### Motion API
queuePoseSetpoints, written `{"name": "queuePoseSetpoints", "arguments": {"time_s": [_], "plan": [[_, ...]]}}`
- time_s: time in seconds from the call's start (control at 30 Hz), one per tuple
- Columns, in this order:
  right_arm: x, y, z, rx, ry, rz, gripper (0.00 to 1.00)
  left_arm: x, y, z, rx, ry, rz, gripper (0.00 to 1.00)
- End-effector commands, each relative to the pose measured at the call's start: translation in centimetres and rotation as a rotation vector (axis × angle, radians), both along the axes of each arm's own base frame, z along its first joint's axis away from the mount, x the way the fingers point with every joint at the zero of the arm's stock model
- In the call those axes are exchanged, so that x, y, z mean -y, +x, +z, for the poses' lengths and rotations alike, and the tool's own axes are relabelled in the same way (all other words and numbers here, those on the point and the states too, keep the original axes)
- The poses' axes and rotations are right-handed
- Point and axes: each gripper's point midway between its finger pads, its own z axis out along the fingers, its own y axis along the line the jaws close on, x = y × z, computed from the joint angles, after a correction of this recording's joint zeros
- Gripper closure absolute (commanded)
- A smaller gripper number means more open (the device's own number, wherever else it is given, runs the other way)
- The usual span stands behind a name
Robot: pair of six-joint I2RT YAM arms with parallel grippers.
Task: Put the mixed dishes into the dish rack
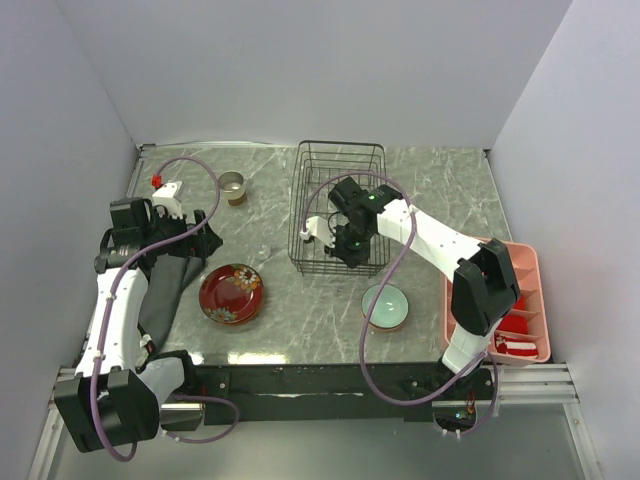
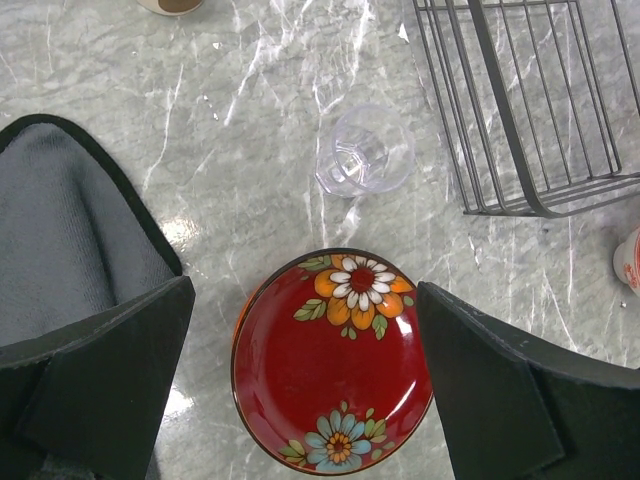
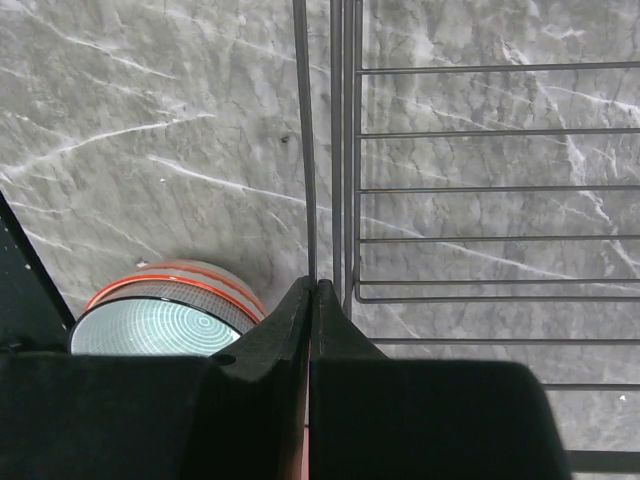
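Observation:
The black wire dish rack stands at the middle back of the table. My right gripper is at its near edge, and in the right wrist view it is shut with a rack wire running into the pinch. A teal dish with an orange-red rim sits in front of the rack. The glossy red floral bowl lies below my open left gripper, between its fingers and apart from them. A small tan cup stands at the back left.
A clear glass stands on the marble between the floral bowl and the rack. A black cloth lies at the left. A pink compartment tray sits at the right edge. Walls enclose the table on three sides.

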Motion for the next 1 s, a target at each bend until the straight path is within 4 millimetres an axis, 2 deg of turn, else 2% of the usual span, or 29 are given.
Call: {"name": "queuePoseSetpoints", "arguments": {"time_s": [0.0,0.07,0.1,0.17,0.2,0.33,0.4,0.47,0.53,0.57,0.6,0.63,0.67,0.7,0.73,0.77,0.8,0.83,0.87,0.9,0.97], "plan": [[-0.9,-1.3,-2.0,-0.078,0.001,-0.029,1.0,0.3,0.2,1.5,0.068,0.022,-0.036,0.01],[-0.5,-1.3,-1.7,-0.063,0.0,-0.032,0.93,0.2,0.2,1.8,0.084,0.033,-0.042,0.01],[-0.6,-1.4,-1.1,-0.058,0.005,-0.029,0.79,0.2,0.3,2.0,0.093,0.038,-0.047,0.01],[-0.7,-1.2,0.7,-0.033,0.029,-0.034,0.63,0.1,0.5,2.9,0.116,0.057,-0.057,0.01],[-0.8,-1.2,2.1,-0.025,0.043,-0.037,0.52,0.0,0.6,3.1,0.118,0.066,-0.058,0.0],[-1.6,-1.6,7.7,0.027,0.165,-0.078,0.36,-0.6,1.6,4.8,0.165,0.128,-0.053,0.0],[-1.7,-1.2,9.7,0.067,0.23,-0.117,0.31,-0.9,2.4,5.9,0.196,0.169,-0.046,0.0],[-1.6,-0.8,10.6,0.079,0.276,-0.187,0.3,-0.6,3.4,6.2,0.209,0.205,-0.057,0.01],[-1.7,0.2,11.3,0.109,0.328,-0.287,0.29,-0.1,4.2,5.4,0.176,0.236,-0.081,0.01],[-1.5,0.6,11.3,0.113,0.335,-0.324,0.29,1.3,4.1,4.9,0.16,0.251,-0.131,0.01],[-1.1,1.5,11.4,0.116,0.347,-0.399,0.29,1.4,4.2,4.4,0.144,0.265,-0.142,0.02],[-0.8,1.9,11.6,0.118,0.356,-0.429,0.29,2.6,4.5,3.7,0.123,0.286,-0.188,0.06],[-0.5,2.3,11.8,0.123,0.367,-0.458,0.29,4.4,3.7,2.7,0.103,0.334,-0.295,0.11],[0.5,3.8,12.7,0.16,0.393,-0.537,0.29,5.3,3.3,1.9,0.083,0.361,-0.356,0.24],[1.0,4.5,13.3,0.172,0.413,-0.579,0.29,6.1,3.2,0.8,0.05,0.383,-0.418,0.3],[1.8,5.4,14.0,0.182,0.437,-0.628,0.3,7.4,2.4,0.1,0.051,0.405,-0.525,0.33],[2.1,6.5,15.5,0.185,0.484,-0.689,0.3,7.7,2.1,-0.4,0.051,0.413,-0.563,0.36],[3.8,7.9,16.1,0.195,0.501,-0.758,0.3,8.1,1.7,-1.2,0.055,0.409,-0.603,0.37],[4.3,8.9,17.5,0.22,0.527,-0.785,0.31,8.5,1.5,-1.5,0.107,0.424,-0.676,0.39],[4.8,9.7,17.4,0.223,0.521,-0.8,0.31,8.8,1.8,-1.6,0.154,0.437,-0.706,0.39],[5.7,10.6,17.6,0.233,0.514,-0.793,0.33,8.9,1.7,-3.0,0.172,0.493,-0.765,0.4]]}}
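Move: The clear plastic cup stands about 12 cm to the right of my left hand, 3 cm farther out and 14 cm below; the red plate is about 9 cm back and 2 cm right, the metal cup some 20 cm ahead and 4 cm right. My right hand is still shut on the dish rack's near rim, the rack's middle about 13 cm ahead, 2 cm left and 5 cm lower; the green bowl sits 11 cm back and 10 cm right. I open my right fingers to release the rack's near rim, then lift that hand about 14 cm clear and swing it forward and right over the rack, turning some 40 degrees clockwise. Meanwhile my left hand arcs up and slightly forward, then down and about 8 cm to the right towards the clear cup, turning clockwise, dipping its fingertips and narrowing its wide-open fingers to about 60 percent, not yet touching it. ##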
